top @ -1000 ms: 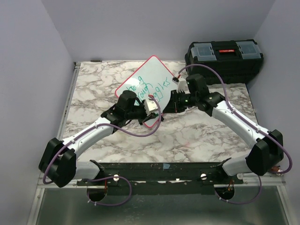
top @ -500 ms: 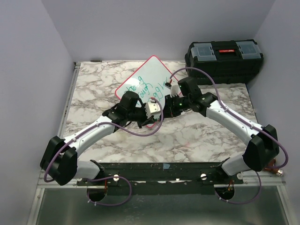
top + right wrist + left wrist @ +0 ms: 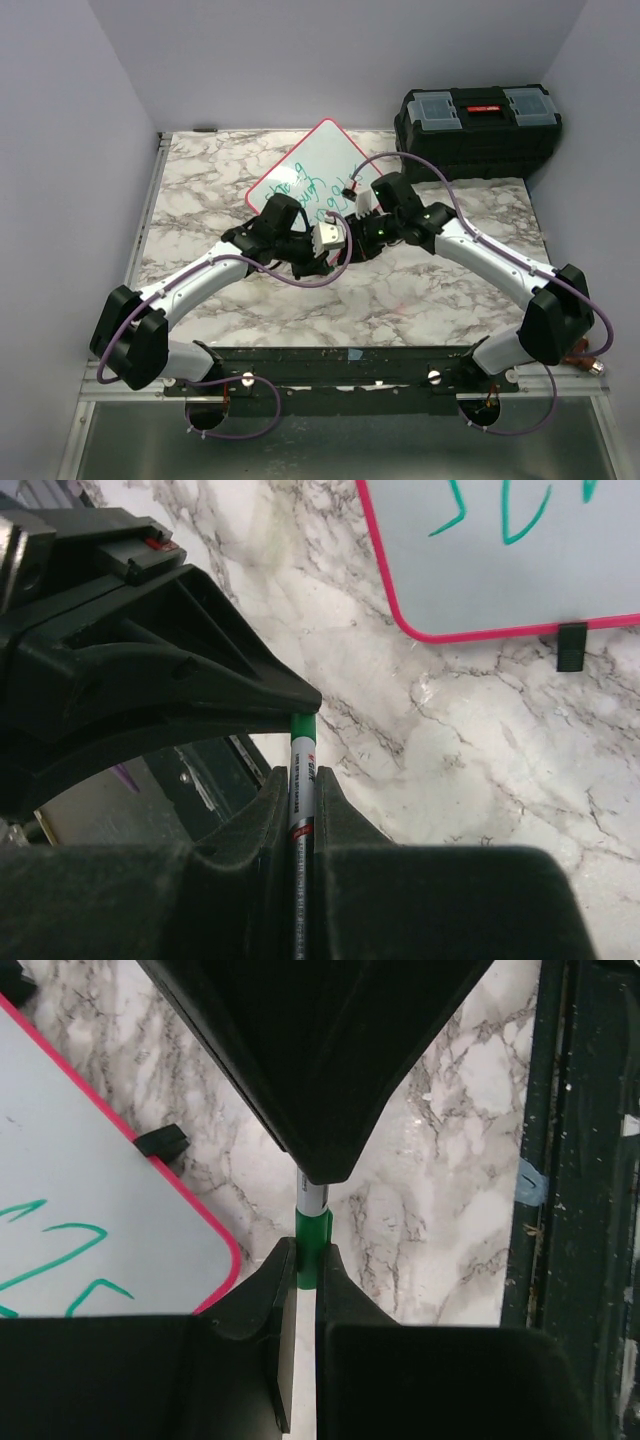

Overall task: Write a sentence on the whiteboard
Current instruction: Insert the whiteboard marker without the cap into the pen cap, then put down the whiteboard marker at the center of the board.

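Observation:
The whiteboard (image 3: 312,170), white with a pink-red frame, lies tilted on the marble table, its near corner under both grippers. The sentence (image 3: 310,193) is green handwriting, partly hidden by the arms; a few strokes (image 3: 62,1260) show in the left wrist view and a few strokes (image 3: 508,510) in the right wrist view. A green marker (image 3: 302,780) spans the two grippers well above the table. My right gripper (image 3: 302,785) is shut on its white barrel. My left gripper (image 3: 309,1255) is shut on its green cap (image 3: 311,1245). In the top view, left gripper (image 3: 343,242) and right gripper (image 3: 360,236) meet tip to tip.
A black toolbox (image 3: 478,125) stands at the back right corner of the table. A small black foot (image 3: 570,646) sticks out from the whiteboard's frame. The dark metal rail (image 3: 585,1160) runs along the table's near edge. Purple walls close in the sides.
My right arm has swung left toward the left gripper, and the left gripper has edged toward the table's near side. The two now meet over the whiteboard's near corner.

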`<move>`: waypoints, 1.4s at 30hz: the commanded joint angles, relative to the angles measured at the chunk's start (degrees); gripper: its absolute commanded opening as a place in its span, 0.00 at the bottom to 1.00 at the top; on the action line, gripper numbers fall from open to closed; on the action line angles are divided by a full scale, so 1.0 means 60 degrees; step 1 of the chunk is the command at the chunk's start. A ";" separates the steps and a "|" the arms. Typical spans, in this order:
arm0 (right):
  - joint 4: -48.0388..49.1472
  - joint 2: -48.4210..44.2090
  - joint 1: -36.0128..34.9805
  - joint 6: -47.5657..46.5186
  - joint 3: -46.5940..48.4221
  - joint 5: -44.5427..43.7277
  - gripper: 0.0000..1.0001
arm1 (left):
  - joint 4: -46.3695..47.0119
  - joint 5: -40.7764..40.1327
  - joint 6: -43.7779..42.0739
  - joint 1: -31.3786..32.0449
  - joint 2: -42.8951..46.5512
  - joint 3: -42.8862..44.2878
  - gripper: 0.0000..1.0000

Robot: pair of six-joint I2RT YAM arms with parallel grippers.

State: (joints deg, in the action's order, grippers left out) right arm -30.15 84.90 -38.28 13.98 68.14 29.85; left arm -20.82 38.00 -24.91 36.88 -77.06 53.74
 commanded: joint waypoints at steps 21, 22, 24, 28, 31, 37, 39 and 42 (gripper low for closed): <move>0.1964 -0.0370 -0.0949 0.0079 -0.1014 -0.0848 0.01 | 0.1456 0.1442 0.0280 0.0405 0.0056 0.0902 0.00; 0.1956 -0.0445 -0.0958 0.0185 -0.1015 -0.1007 0.01 | 0.1449 0.1155 0.0312 0.0403 0.0041 0.0901 0.02; 0.1970 -0.0596 -0.0951 0.0386 -0.1015 -0.1295 0.01 | 0.1341 0.0684 0.0297 0.0412 0.0025 0.0907 0.12; 0.1800 -0.0808 -0.0951 0.0618 -0.0913 -0.1864 0.01 | 0.1363 0.0222 0.0305 0.0397 0.0158 0.0834 0.50; 0.1683 -0.0989 -0.0937 0.0775 -0.0905 -0.2356 0.01 | 0.1531 0.0067 0.0353 0.0386 0.0345 0.0701 0.91; 0.1503 -0.1458 -0.0943 0.1060 -0.0999 -0.3787 0.01 | 0.1664 -0.0143 0.0372 0.0300 0.0627 0.0546 0.99; 0.1432 -0.1590 -0.0936 0.1218 -0.1043 -0.4453 0.01 | 0.1741 -0.0272 0.0398 0.0280 0.0747 0.0480 0.99; 0.1339 -0.1775 -0.0943 0.1470 -0.1115 -0.5630 0.01 | 0.2015 -0.0474 0.0491 0.0259 0.1025 0.0269 0.99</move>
State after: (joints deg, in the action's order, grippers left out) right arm -21.67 76.49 -43.72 20.14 62.59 7.99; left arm -12.34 37.04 -22.55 38.68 -73.91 56.16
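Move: The left hand already pinches the green pen cap, with the marker's end in it; the marker's middle, gripped by the right hand, is about 5 cm to its right, level fore and aft and 2 cm above. From the right hand the cap is some 5 cm left and 2 cm below. The whiteboard's near corner lies about 4 cm ahead and 13 cm below the left hand, level sideways with it; the nearer black clip is 4 cm beyond that corner and 5 cm right of it. Back towards the bases by about 3 cm, sinking slightly, both hands carry the joined marker and cap, then come forward again together. The left fingers then open wide off the cap, and that hand climbs some 7 cm while going on forward and drifting right. The right hand keeps its grip on the marker, moving forward about 5 cm and up, turning clockwise and tilting its front side up. ##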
